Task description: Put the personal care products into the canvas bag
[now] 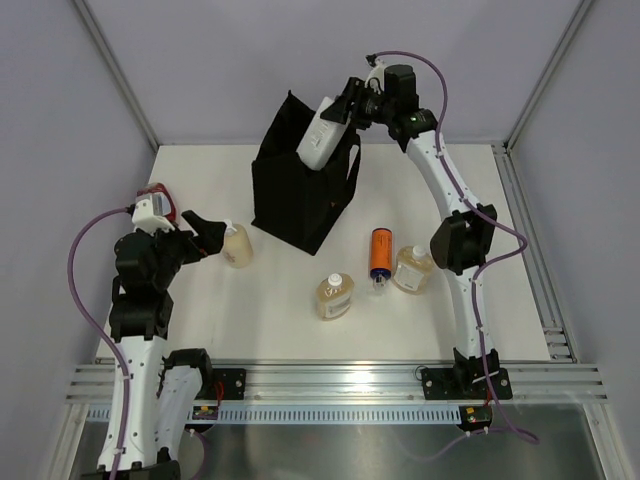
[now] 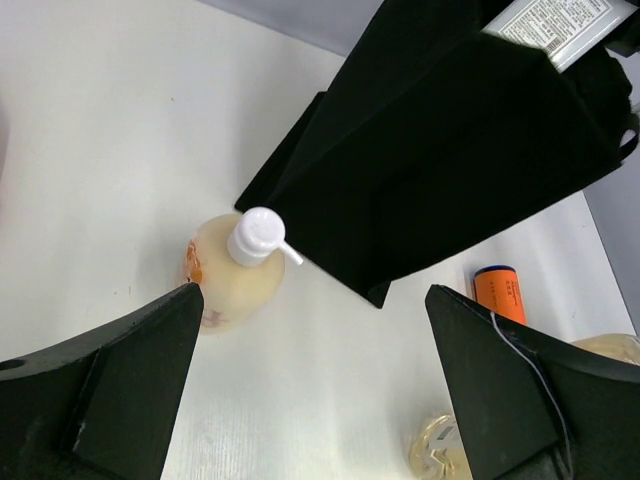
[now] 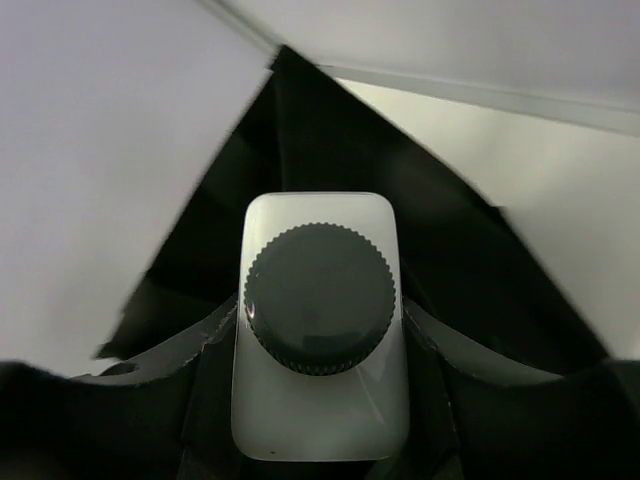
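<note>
The black canvas bag (image 1: 300, 195) stands open at the table's far middle. Above its mouth my right gripper (image 1: 350, 108) is shut on a shiny silver-white bottle (image 1: 322, 138), tilted, bottom end toward the bag. In the right wrist view the fingers clamp both sides of this bottle (image 3: 320, 415) below its dark ribbed cap, with the bag (image 3: 300, 130) beneath. My left gripper (image 1: 215, 237) is open beside a squat amber bottle (image 1: 238, 246). That white-capped bottle (image 2: 235, 275) lies ahead of the left finger (image 2: 150, 380), not between the jaws.
Two more amber bottles (image 1: 335, 297) (image 1: 412, 268) and an orange cylinder bottle (image 1: 380, 253) lie right of the bag's near corner. A round red container (image 1: 157, 193) sits at the left edge behind the left wrist. Metal rails border the table.
</note>
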Controlling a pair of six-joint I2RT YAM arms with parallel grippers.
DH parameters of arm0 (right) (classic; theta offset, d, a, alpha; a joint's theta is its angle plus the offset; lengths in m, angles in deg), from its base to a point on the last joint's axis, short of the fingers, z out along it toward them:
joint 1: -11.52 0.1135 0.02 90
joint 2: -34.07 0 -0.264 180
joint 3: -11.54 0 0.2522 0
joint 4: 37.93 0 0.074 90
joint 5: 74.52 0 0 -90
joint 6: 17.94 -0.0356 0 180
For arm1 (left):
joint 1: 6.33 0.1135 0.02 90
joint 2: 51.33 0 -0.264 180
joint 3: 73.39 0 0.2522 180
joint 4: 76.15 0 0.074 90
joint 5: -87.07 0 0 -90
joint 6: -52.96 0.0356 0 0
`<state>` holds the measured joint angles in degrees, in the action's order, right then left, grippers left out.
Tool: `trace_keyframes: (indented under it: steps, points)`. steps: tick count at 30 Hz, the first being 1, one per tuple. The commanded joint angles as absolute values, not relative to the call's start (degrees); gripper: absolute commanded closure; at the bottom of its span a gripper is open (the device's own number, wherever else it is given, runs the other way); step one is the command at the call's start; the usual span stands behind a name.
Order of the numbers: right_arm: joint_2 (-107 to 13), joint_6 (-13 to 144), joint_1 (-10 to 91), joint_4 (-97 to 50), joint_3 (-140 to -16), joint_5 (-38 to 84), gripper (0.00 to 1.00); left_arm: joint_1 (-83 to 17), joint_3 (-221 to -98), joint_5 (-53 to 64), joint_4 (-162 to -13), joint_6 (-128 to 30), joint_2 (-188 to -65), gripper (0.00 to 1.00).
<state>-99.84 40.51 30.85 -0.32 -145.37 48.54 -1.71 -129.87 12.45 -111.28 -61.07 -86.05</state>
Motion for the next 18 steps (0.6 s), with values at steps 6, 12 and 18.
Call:
trace_keyframes:
  steps: [6,12,18]
  points:
    - [-92.8,77.0,36.6,-3.2,-146.6,34.3,1.00,-1.5,-128.4,11.8,-110.1,-63.1,-89.0,0.01]
    - [-92.7,90.7,41.9,-4.2,-142.8,30.6,1.00,-1.5,-126.8,12.9,-108.5,-64.2,-90.4,0.01]
    - [-97.5,92.7,45.2,-5.4,-142.6,20.4,1.00,-1.4,-124.7,10.2,-109.0,-65.4,-88.9,0.01]
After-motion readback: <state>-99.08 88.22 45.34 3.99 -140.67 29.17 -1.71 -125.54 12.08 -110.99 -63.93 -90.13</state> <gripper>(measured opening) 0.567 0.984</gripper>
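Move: The bag's mouth, where the right hand is taking the white bottle it holds, lies roughly 7 cm to that hand's left, 4 cm back and 8 cm lower. On the table, the orange bottle lies about 22 cm back and 13 cm right of that hand, the pump bottle some 24 cm back and 24 cm left. From the left hand, the pump bottle is about 7 cm ahead, 2 cm right and 20 cm below; the bag's mouth is some 24 cm ahead and 19 cm right. Rolling about 50 degrees about its fingers' line, its left side dropping, the right hand sinks and drifts briefly forward and right, then swings left and back, ending some 7 cm left and 6 cm lower. It keeps its grip on the white bottle and carries it into the bag's mouth. The open, empty left hand lowers about 5 cm towards the pump bottle, tipping slightly down. ##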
